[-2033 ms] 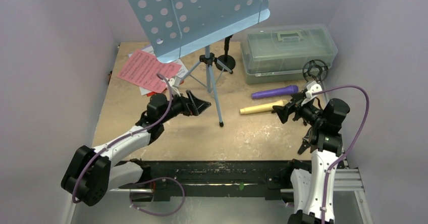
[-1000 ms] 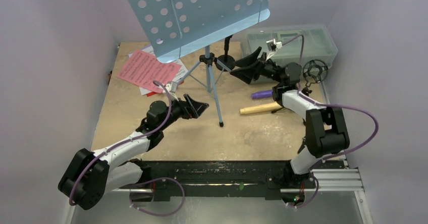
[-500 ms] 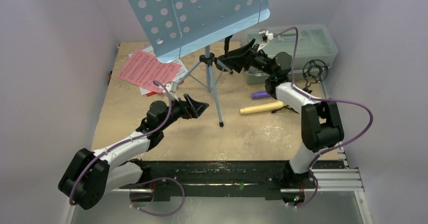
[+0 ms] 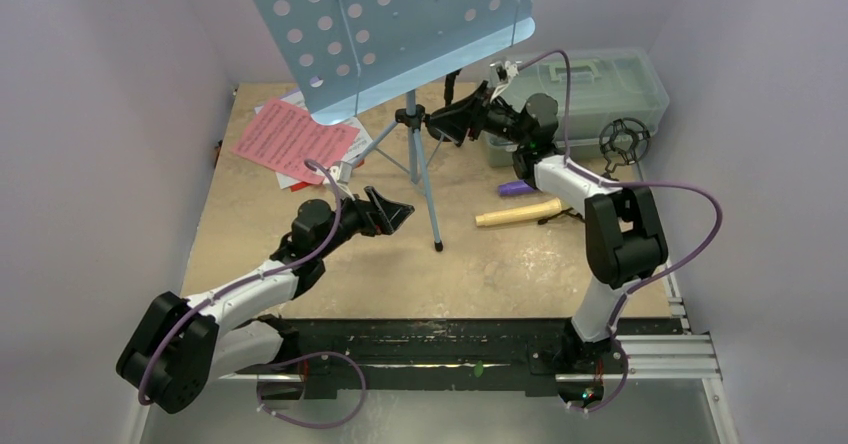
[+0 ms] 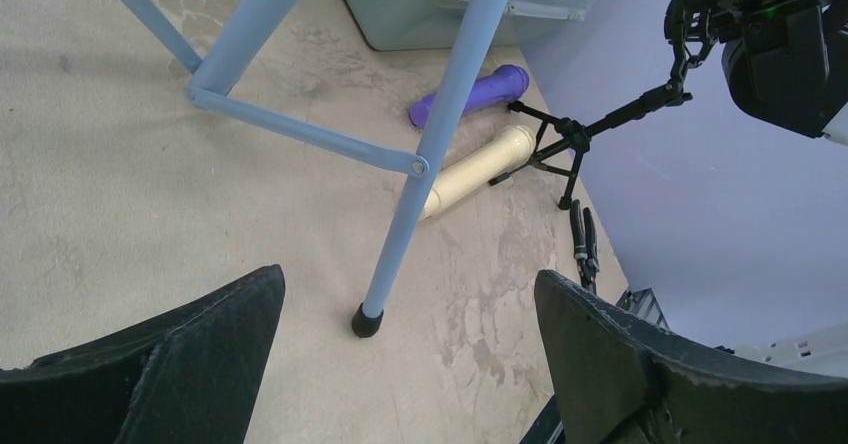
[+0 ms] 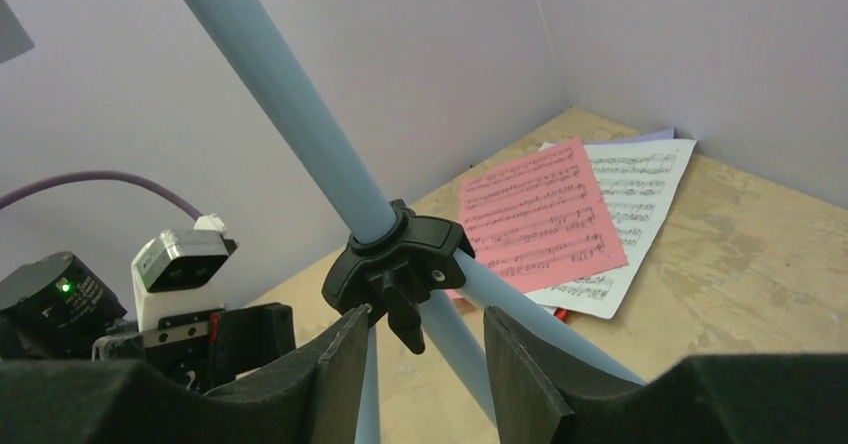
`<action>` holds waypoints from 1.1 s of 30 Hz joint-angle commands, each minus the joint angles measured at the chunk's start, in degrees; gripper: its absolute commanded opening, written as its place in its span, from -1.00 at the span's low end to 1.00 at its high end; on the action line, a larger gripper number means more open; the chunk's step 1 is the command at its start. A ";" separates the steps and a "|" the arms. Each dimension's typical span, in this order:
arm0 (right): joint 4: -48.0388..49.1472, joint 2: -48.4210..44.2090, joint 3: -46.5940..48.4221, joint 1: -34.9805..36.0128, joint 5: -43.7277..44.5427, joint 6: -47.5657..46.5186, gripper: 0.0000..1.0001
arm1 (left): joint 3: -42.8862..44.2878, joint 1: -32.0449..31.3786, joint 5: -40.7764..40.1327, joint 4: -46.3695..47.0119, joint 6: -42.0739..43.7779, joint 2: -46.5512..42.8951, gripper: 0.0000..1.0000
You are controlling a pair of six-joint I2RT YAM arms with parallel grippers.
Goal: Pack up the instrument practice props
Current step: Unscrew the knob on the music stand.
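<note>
The light-blue perforated music rest (image 4: 390, 24) stands on its tripod legs (image 4: 425, 179). My right gripper (image 4: 442, 124) is at the black hub (image 6: 400, 259) where pole and legs meet. Its jaws are open but narrow, one on each side of the hub's knob and one leg (image 6: 520, 314), not clamped. My left gripper (image 4: 396, 210) is wide open and empty beside the near leg's foot (image 5: 366, 320). Pink sheet music (image 6: 540, 209) lies on white sheets (image 6: 630, 214) at the back left. The purple microphone (image 5: 480, 94) and the cream microphone (image 5: 478, 171) lie right of the stand.
The grey-green plastic box (image 4: 590, 84) sits at the back right. A black mic holder (image 4: 625, 141) stands near it by the right wall. Small black pliers (image 5: 583, 244) lie near the table's right edge. Another holder's black post (image 4: 451, 86) rises behind my right gripper.
My right arm has swung from beside the microphones over to the stand's hub, and its jaws have narrowed around the knob. The left arm has barely moved.
</note>
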 commanded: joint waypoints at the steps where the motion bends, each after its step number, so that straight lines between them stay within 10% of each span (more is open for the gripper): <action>1: 0.15 0.80 4.07 0.44 -2.42 -2.09 -0.05 | 0.90 -0.33 0.07 1.76 0.17 0.30 0.90; 33: 2.14 -0.87 2.70 1.46 -9.28 -12.49 -1.00 | 1.31 -0.39 0.42 0.04 0.18 -0.57 0.89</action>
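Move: The music stand's knob lies about 3 cm to the left of the right hand's point, level with it and at its height. The stand's black clamp is roughly 5 cm left, 1 cm farther out; the black desk stand is some 6 cm ahead of the hand, 2 cm to its right, its middle about 15 cm lower. From the left hand, the knob is about 14 cm ahead, 5 cm right and 12 cm above. The right hand eases about 1.5 cm left onto the music stand's knob, closing its half-open fingers to pinch it. ##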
